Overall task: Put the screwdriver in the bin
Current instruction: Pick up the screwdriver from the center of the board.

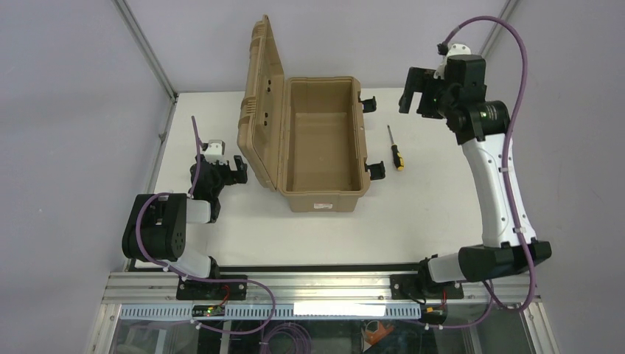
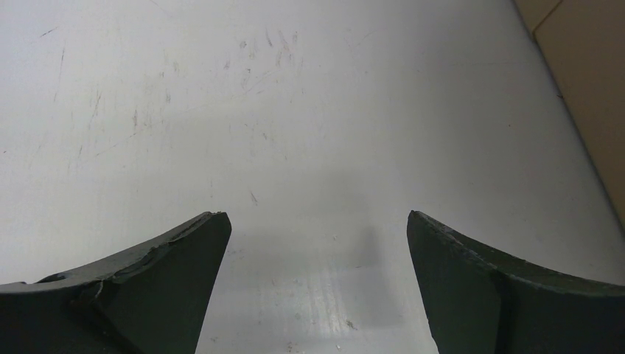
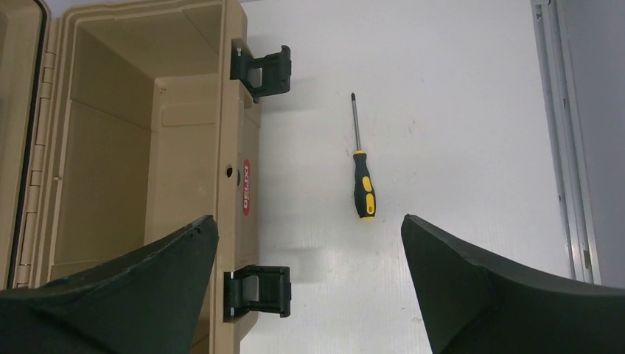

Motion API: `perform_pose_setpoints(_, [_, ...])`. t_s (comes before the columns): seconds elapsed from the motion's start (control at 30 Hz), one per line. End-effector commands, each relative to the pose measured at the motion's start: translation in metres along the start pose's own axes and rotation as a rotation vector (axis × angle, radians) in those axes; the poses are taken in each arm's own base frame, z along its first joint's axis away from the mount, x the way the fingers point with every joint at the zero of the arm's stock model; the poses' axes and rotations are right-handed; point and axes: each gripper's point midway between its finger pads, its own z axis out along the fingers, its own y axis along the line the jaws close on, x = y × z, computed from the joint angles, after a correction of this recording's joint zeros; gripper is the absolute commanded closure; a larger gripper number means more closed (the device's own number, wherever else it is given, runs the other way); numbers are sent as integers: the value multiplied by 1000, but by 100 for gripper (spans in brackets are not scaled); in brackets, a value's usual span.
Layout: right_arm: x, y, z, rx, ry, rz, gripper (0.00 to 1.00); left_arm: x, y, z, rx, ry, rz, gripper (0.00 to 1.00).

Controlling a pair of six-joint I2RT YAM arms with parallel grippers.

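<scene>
The screwdriver (image 1: 396, 150), black handle with yellow end and thin shaft, lies flat on the white table just right of the bin; it also shows in the right wrist view (image 3: 362, 184). The bin (image 1: 324, 190), a tan hard case, stands open with its ribbed lid (image 1: 258, 96) raised on the left; its inside looks empty (image 3: 110, 169). My right gripper (image 1: 414, 92) is open, held high above the table right of the bin's far corner, empty (image 3: 309, 228). My left gripper (image 1: 237, 168) is open and empty, low over the table left of the bin (image 2: 317, 221).
Black latches (image 1: 376, 170) (image 1: 367, 103) stick out from the bin's right side toward the screwdriver. A metal frame rail (image 1: 147, 44) runs along the left wall, another (image 3: 564, 147) along the table's edge. The bin's tan side shows at the left wrist view's right edge (image 2: 589, 81).
</scene>
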Motion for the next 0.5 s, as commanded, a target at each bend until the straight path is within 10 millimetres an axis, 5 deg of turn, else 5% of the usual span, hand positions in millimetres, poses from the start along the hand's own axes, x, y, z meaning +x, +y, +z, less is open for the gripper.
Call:
perform_pose_setpoints(0.0, [9, -2, 9, 33, 115, 2, 1, -19, -3, -1, 17, -62, -9, 1])
perform_pose_setpoints(0.23, [32, -7, 49, 50, 264, 20, 1, -19, -3, -1, 18, -62, -9, 1])
perform_pose_setpoints(0.47, [77, -19, 97, 70, 430, 41, 1, -19, -3, -1, 17, -62, -9, 1])
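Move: The screwdriver lies on the board about 12 cm ahead of the right hand, 4 cm to its right and 34 cm below. The bin's middle is level with it in reach, some 25 cm to that hand's left and 28 cm down. On the bin's near side, the near latch is 7 cm left and 2 cm back, the far latch 7 cm left and 24 cm ahead. From the left hand the screwdriver is roughly 68 cm right, 10 cm ahead and 4 cm below. Towards the screwdriver, from high above and behind it, the right hand sinks about 10 cm, ever more steeply, while easing some 4 cm forward. The wrist tips the wide-open fingers a further 20 degrees or so downward; they are still well above the board and touch nothing. ##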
